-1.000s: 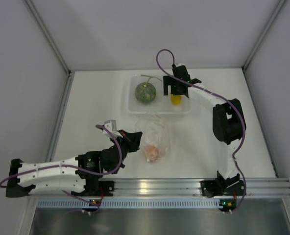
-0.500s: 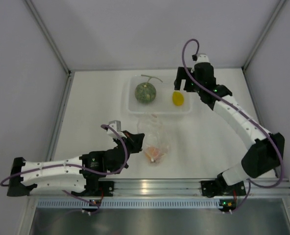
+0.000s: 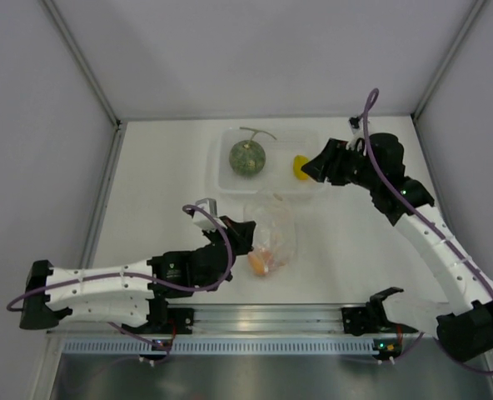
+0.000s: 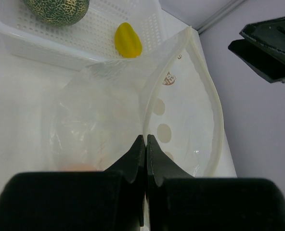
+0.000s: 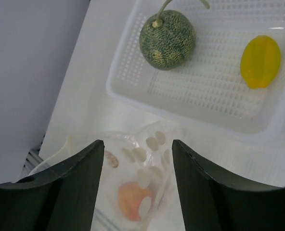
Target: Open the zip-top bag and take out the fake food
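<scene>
The clear zip-top bag (image 3: 273,229) lies in front of the tub with its mouth held open (image 4: 181,110). My left gripper (image 3: 245,235) is shut on the bag's near rim (image 4: 146,139). An orange-red toy fruit (image 3: 261,262) sits inside the bag (image 5: 133,199). The green melon (image 3: 246,157) and the yellow fruit (image 5: 260,61) lie in the white tub (image 3: 226,179). My right gripper (image 3: 309,167) hovers at the tub's right end, open, with nothing between its fingers (image 5: 137,144), and faces the bag (image 5: 142,159).
Grey walls close in the white table on the left, back and right. The metal rail (image 3: 263,317) with both arm bases runs along the near edge. The right arm reaches over the table's right side.
My right gripper has left the yellow fruit in the tub, swung out to the tub's right end and turned toward the bag. The left gripper has shifted right with the bag's rim.
</scene>
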You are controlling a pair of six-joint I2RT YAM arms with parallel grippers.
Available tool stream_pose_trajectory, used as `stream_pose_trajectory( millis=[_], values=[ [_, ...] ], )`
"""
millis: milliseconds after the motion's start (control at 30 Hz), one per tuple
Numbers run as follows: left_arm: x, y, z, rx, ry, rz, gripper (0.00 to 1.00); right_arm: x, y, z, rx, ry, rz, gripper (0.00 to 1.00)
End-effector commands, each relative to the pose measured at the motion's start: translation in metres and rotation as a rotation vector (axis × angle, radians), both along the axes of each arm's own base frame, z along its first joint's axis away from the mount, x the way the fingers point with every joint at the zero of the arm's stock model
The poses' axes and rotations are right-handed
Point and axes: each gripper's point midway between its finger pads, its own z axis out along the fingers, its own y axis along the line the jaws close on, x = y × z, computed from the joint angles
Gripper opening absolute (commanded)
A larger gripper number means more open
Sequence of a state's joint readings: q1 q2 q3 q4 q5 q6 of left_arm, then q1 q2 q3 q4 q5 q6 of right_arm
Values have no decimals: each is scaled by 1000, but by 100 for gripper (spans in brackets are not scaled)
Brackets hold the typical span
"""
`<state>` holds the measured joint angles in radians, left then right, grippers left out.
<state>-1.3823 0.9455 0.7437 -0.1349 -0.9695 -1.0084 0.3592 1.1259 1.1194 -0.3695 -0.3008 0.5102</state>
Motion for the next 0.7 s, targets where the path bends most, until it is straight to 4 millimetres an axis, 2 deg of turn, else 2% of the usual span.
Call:
stream_pose_trajectory(
  millis=[0, 67, 133, 167, 233, 267, 333, 367, 500, 567, 667],
  values=[
    [9, -1, 24, -106, -6, 84, 0, -34, 6, 29, 17, -32, 28, 56],
    [12, -7, 26, -105, -7, 101, 0, -48, 8, 38, -4, -59, 35, 53],
    [14, -14, 30, -87, -13, 101, 0, -64, 10, 41, -26, -70, 35, 41],
    [15, -21, 24, -50, -13, 93, 0, -74, 18, 41, -23, -71, 63, 39],
    [15, -33, 30, -49, -10, 73, 0, -82, 20, 39, -34, -74, 51, 34],
    [15, -38, 29, -48, -4, 67, 0, -92, 30, 36, -43, -65, 88, 34],
    [14, -49, 24, -39, 9, 48, 0, -94, 35, 22, -88, -38, 79, 31],
    [14, -52, 23, -47, 18, 46, 0, -102, 43, 15, -105, -25, 107, 31],
    [12, -63, 17, -61, 41, 32, 0, -98, 45, -17, -183, 19, 5, 27],
    [11, -67, 21, -73, 46, 22, 0, -104, 54, -34, -186, 36, -6, 26],
    [10, -69, 25, -108, 59, 15, 0, -99, 52, -61, -218, 60, -88, 23]
  ],
)
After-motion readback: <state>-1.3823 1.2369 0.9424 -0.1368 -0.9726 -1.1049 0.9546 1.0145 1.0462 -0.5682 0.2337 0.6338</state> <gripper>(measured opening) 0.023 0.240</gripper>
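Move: The peach in the zip-top bag lies some 14 cm back, 15 cm to the left and 21 cm below the right hand. The bag's open mouth is about 12 cm back, 11 cm left and 7 cm below. In the bin, the yellow pepper sits roughly 18 cm ahead, 1 cm left and 20 cm down, with the melon about 18 cm farther left of it and 2 cm farther out. From the left hand, still pinching the bag's rim, the peach is almost straight down, around 17 cm. The bag, its rim still pinched in the shut left fingers, is drawn about 6 cm to the right to meet the other hand. The right hand leaves the bin, swinging back some 11 cm and left about 6 towards the mouth and the peach. It rises slightly, then sinks to about 4 cm below its starting height, rolling its left side down roughly 10 degrees while the fingers narrow to a small gap. ##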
